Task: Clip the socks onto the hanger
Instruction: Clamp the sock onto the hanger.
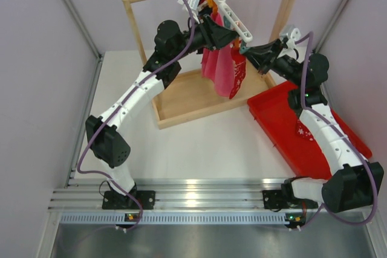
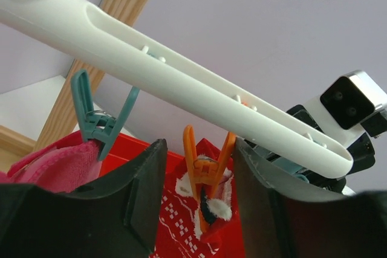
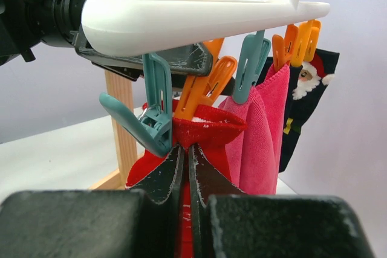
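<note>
The white hanger [image 1: 234,17] hangs by its hook from the wooden rail. One red sock [image 1: 238,75] with white print hangs under its right end. In the left wrist view an orange clip [image 2: 206,162] bites the sock's cuff [image 2: 179,217]. My left gripper [image 2: 198,193] is open, its fingers [image 2: 136,200] standing on either side of that clip. My right gripper [image 3: 188,156] is shut on the same sock [image 3: 208,127] just below the clip, beside a free teal clip [image 3: 151,120]. A second red sock [image 1: 301,130] lies in the red tray, partly hidden by my right arm.
A pink cloth [image 1: 216,64] and a black Santa-print cloth [image 3: 307,96] hang from other clips on the hanger. The wooden rail frame [image 1: 181,98] stands at the back. The red tray [image 1: 279,119] sits at the right under my right arm.
</note>
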Robot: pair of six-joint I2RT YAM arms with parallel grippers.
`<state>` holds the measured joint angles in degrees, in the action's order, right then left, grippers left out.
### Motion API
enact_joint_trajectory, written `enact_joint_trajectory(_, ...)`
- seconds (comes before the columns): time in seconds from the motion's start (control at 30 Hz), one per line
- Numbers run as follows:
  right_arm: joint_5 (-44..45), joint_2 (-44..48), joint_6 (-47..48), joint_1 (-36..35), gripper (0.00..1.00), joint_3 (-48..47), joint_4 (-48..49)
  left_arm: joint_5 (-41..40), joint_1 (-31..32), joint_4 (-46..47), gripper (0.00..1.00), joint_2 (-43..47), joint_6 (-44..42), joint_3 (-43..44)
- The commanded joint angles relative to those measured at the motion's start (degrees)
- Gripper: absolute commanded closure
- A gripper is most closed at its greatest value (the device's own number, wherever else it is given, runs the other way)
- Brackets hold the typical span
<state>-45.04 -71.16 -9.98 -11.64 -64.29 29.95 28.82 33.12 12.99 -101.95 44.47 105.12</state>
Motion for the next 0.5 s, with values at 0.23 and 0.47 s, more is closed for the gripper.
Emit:
enact_joint_trajectory(0.23, 1.27, 0.23, 2.33, -1.02, 0.92, -3.03, -1.91, -3.77, -0.34, -3.15, 0.30, 4.57, -2.63, -1.93)
enact_joint_trajectory(0.47, 1.36, 2.77, 6.63, -1.02, 0.61, -2.07, -6.83, -5.61, -0.34, -4.47, 0.23, 7.99, -3.42, -4.57)
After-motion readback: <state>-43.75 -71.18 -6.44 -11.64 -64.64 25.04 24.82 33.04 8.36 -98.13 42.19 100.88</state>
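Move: The orange clip on the red sock's cuff stands between my half-open left fingers, about 1 cm to the right; the pink sock's teal clip is about 4 cm ahead and 2 cm left, the empty teal clip 3 cm back, 2 cm right and 1 cm lower. From my right hand, still pinching the sock, the orange clip is about 2 cm ahead, 2 cm left and 4 cm up; the empty teal clip is 1 cm back, 1 cm left and 3 cm up. I let the sock go to the clip: my left fingers keep spreading around the orange clip as that hand sinks nearly 2 cm, then backs off about 1.5 cm to the left. My right hand eases down about 1 cm and slightly forward under the clip, its shut fingers opening partway late on to let go of the cloth. ##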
